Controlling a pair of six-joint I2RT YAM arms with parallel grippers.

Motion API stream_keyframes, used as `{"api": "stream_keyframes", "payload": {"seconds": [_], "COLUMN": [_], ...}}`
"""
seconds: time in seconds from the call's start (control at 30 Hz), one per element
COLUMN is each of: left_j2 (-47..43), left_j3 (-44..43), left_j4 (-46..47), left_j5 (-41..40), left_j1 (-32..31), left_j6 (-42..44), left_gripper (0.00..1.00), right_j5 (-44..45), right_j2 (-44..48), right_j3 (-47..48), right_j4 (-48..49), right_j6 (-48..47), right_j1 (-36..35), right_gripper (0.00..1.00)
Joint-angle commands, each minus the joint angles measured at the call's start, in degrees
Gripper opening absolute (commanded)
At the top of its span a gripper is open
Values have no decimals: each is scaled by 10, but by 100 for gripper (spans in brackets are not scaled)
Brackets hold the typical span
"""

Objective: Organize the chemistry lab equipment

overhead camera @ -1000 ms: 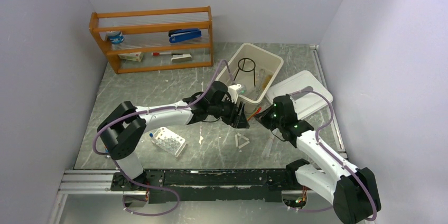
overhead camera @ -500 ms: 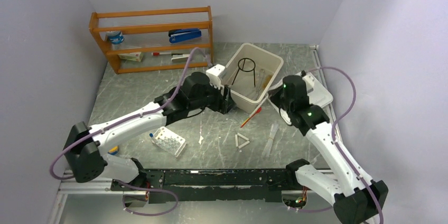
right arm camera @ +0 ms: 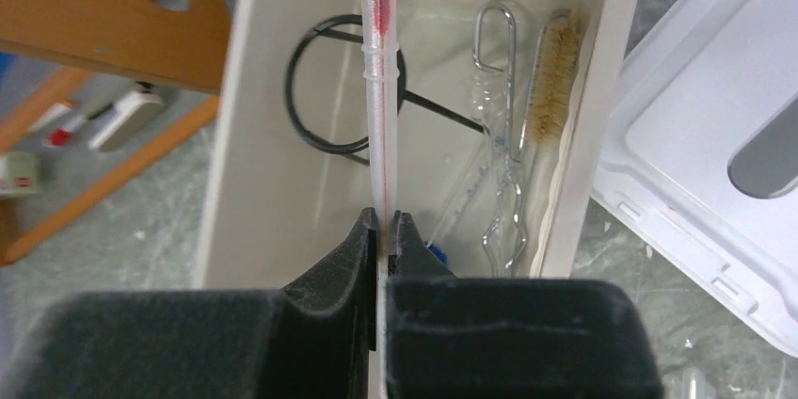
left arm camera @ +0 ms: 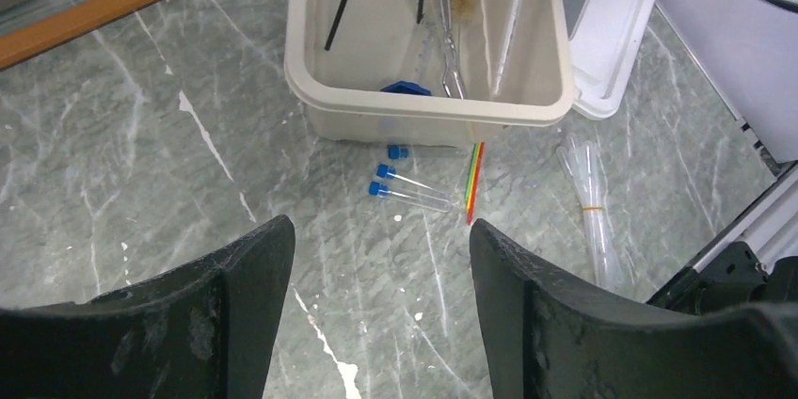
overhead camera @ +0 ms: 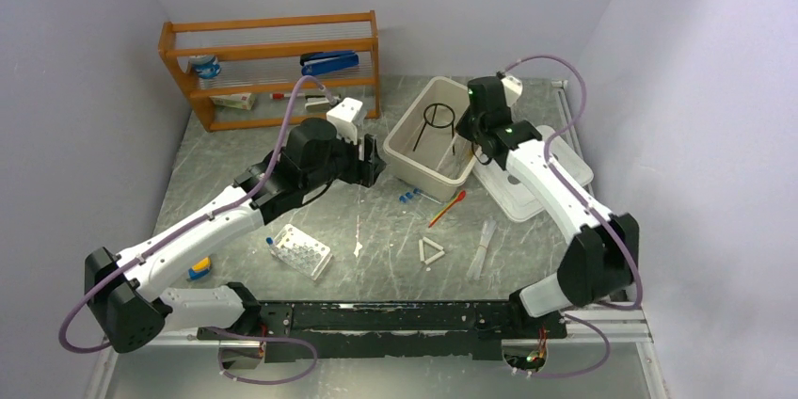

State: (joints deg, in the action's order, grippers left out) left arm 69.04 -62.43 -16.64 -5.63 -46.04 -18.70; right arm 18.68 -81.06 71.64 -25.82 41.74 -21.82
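Note:
My right gripper (right arm camera: 383, 220) is shut on the stem of a clear pipette (right arm camera: 381, 88) with red in its bulb, held over the beige bin (overhead camera: 414, 168). In the bin lie the black wire tripod (right arm camera: 325, 98), metal forceps (right arm camera: 503, 135) and bristle brush (right arm camera: 546, 79). My left gripper (left arm camera: 381, 230) hangs open and empty above the table, left of the bin. Blue-capped vials (left arm camera: 409, 194) lie against the bin's near wall, beside a red-and-green stick (left arm camera: 473, 178) and a bundle of clear tubes (left arm camera: 588, 206). The white triangle (overhead camera: 432, 251) and white holed rack (overhead camera: 301, 250) rest nearer the arm bases.
A white lid (overhead camera: 546, 173) lies right of the bin, under my right arm. The wooden shelf (overhead camera: 273, 70) with a blue stapler stands at the back left. A small yellow-and-blue block (overhead camera: 199, 270) sits near the left arm's base.
My right arm has swung from the table's middle to above the bin with the pipette in it. My left gripper has drawn back to the left and opened wider, uncovering the vials.

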Motion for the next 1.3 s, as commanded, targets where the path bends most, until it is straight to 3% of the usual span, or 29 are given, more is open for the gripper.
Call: {"api": "stream_keyframes", "payload": {"seconds": [0.0,0.33,0.67,0.83,1.07,1.27], "left_j2": [-10,-5,2,4,-1,-23], "left_j3": [10,22,33,36,36,48], "left_j4": [-16,-9,8,13,14,33], "left_j5": [-11,5,26,34,44,59], "left_j1": [11,21,30,33,34,35], "left_j6": [26,27,18,14,15,11], "left_gripper": [73,73,72,73,73,80], "right_j5": [14,42,85,77,73,129], "right_j2": [-54,-160,-206,-174,-71,54], "right_j3": [26,42,68,78,54,-18], "right_j4": [-5,-5,-36,-47,-69,-147], "right_j6": [-32,-27,9,2,-12,2], "right_j1": [3,6,8,8,10,13], "right_gripper": [0,1,20,36,41,50]}}
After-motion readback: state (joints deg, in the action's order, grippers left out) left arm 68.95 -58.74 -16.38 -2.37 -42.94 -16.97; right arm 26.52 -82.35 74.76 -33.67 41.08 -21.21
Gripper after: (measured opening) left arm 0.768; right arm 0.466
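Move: Inside the box, beside the clamp, lies the spot for the translucent tube in the right hand: roughly 3 cm ahead of that hand, 3 cm to its right and 17 cm below. The clamp is about 2 cm ahead and 3 cm right, the brush 3 cm ahead and 5 cm right, and the ring stand 6 cm ahead and 3 cm left. From the empty left hand the spot is some 8 cm ahead, 16 cm right and 20 cm down. Lowering the held tube about 12 cm into the box, with a slight reach forward, the right hand tips its fingers some 15 degrees further down, opens to let go of the tube, then rises back above the box nearly to its starting height, still opening and easing back and slightly right. The left hand, open and empty, sinks about 3 cm over the table and waits. ##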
